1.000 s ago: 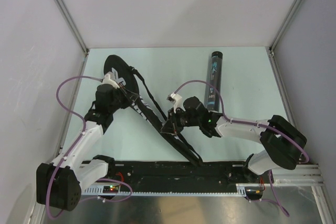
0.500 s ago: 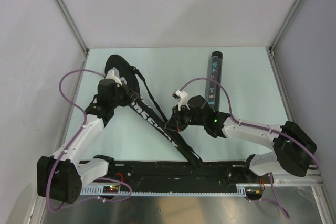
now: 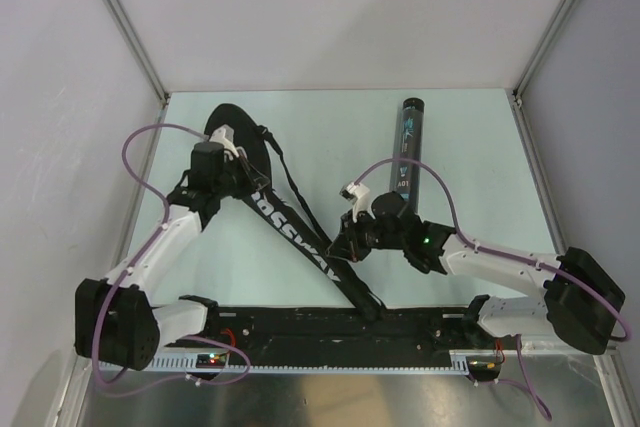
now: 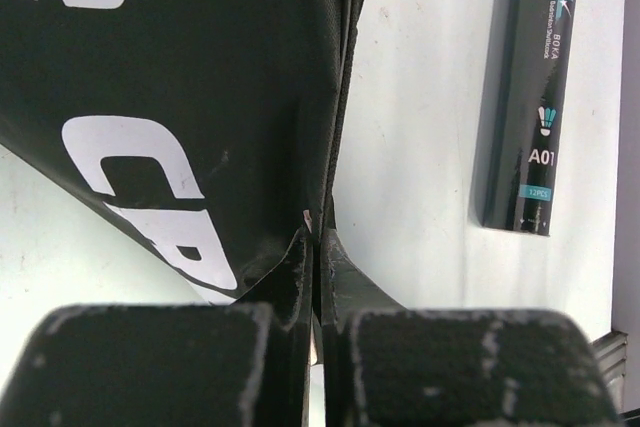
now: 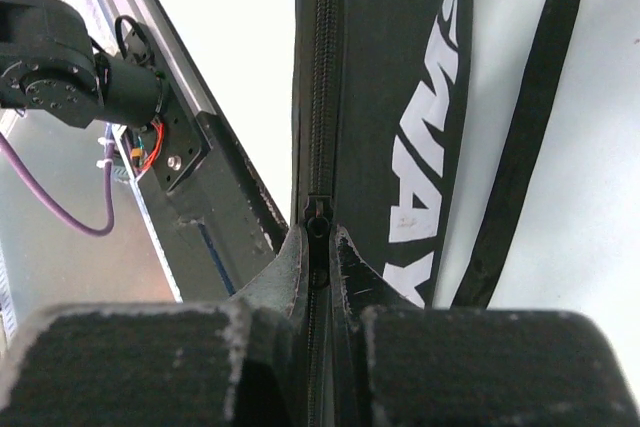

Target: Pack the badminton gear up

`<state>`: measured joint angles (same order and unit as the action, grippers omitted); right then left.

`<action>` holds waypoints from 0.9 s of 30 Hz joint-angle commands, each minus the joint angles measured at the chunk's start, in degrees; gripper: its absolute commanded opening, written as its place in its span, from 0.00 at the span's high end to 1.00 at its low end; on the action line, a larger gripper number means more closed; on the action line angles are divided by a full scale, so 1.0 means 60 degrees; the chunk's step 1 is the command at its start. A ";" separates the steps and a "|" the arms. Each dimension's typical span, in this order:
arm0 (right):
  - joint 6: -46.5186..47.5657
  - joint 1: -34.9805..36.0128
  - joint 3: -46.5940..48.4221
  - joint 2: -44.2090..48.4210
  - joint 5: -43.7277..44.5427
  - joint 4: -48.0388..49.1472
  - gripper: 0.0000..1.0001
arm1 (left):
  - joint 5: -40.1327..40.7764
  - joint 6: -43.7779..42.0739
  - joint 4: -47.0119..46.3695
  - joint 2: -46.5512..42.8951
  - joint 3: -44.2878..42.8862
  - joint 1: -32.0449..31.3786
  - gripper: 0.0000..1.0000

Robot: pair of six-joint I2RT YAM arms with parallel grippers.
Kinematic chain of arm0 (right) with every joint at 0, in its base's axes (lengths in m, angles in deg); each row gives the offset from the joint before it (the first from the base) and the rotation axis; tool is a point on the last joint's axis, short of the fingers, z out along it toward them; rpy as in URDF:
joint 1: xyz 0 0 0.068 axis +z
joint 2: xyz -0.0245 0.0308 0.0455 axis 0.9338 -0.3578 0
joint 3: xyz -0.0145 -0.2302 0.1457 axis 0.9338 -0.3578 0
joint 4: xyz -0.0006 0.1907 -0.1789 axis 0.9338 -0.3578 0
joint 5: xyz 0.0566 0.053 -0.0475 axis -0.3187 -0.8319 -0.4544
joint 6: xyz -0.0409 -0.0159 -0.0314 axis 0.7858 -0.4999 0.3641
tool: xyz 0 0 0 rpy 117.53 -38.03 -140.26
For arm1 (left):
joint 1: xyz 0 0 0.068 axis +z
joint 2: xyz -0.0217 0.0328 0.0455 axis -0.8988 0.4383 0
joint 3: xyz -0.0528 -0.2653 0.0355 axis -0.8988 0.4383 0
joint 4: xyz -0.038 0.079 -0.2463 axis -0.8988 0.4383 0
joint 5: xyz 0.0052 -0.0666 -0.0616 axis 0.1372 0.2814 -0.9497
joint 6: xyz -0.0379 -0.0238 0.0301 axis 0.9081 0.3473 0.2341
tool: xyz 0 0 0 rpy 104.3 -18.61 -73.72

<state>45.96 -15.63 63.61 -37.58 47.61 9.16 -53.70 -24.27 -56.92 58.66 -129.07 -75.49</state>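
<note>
The badminton gear in view is a black racket bag (image 3: 287, 227) with white lettering and a long black tube (image 3: 408, 147). The bag lies slantwise from the far left to the near rail. My left gripper (image 3: 243, 184) is shut on the bag's edge near its wide far end; in the left wrist view the pads (image 4: 315, 239) pinch the black fabric (image 4: 200, 77). At the bag's narrow part my right gripper (image 3: 345, 245) is shut on the zipper pull (image 5: 318, 230), which sits on the zip line of the bag (image 5: 370, 67).
The tube (image 4: 530, 97) lies apart from the bag at the far right. The bag's black strap (image 3: 290, 182) loops over the table beside it. A black rail (image 3: 300, 325) with the arm bases runs along the near edge. Grey walls enclose three sides.
My right gripper has moved toward the near right along the bag with the zipper pull in it. The left gripper has stayed nearly in place, still pinching the bag's edge.
</note>
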 commanded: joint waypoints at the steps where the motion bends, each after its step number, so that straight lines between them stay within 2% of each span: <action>1: 0.0202 0.0151 -0.0334 0.0424 -0.0925 -0.1431 1.00 | 0.0896 -0.0500 -0.0411 0.0252 -0.0644 0.0375 1.00; 5: -0.0152 0.0264 -0.0732 0.0825 -0.0454 -0.2017 1.00 | 0.1392 -0.0587 -0.0282 0.0483 -0.1038 0.0412 1.00; 11: -0.1780 0.0494 -0.1680 0.2164 0.1330 -0.3603 1.00 | 0.2615 -0.0871 0.0069 0.1285 -0.2060 0.0504 1.00; 17: -0.3148 0.1165 -0.2703 0.4191 0.2119 -0.4228 1.00 | 0.2992 -0.0969 0.0102 0.2649 -0.3263 0.0565 1.00; 27: -0.4616 0.1884 -0.3606 0.5561 0.3358 -0.5208 1.00 | 0.3766 -0.1022 0.0097 0.4277 -0.4531 0.0566 1.00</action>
<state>23.25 -5.86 44.44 -6.74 66.76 -12.39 -41.73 -27.50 -48.92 82.77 -151.01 -74.44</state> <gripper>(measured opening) 0.067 0.013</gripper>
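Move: The right hand has the zip pull pinched. The bag's narrow bottom tip, where the zip ends, lies about 12 cm back, 12 cm right and 7 cm lower; the black shuttle tube is some 36 cm ahead and 22 cm right. The left hand grips the bag's zip edge, with the bag's round head end roughly 19 cm ahead, 9 cm left and 9 cm below, and the tube some 18 cm ahead and 43 cm right. Keeping its pinch on the zip pull, the right hand draws it along the bag's edge to the bottom tip, some 10 cm right, 7 cm back and 6 cm down, swinging clockwise as it goes. The left hand, still gripping the edge, hauls the other way, starting slowly and then going about 9 cm forward with a little left, its outer side lifting slightly. ##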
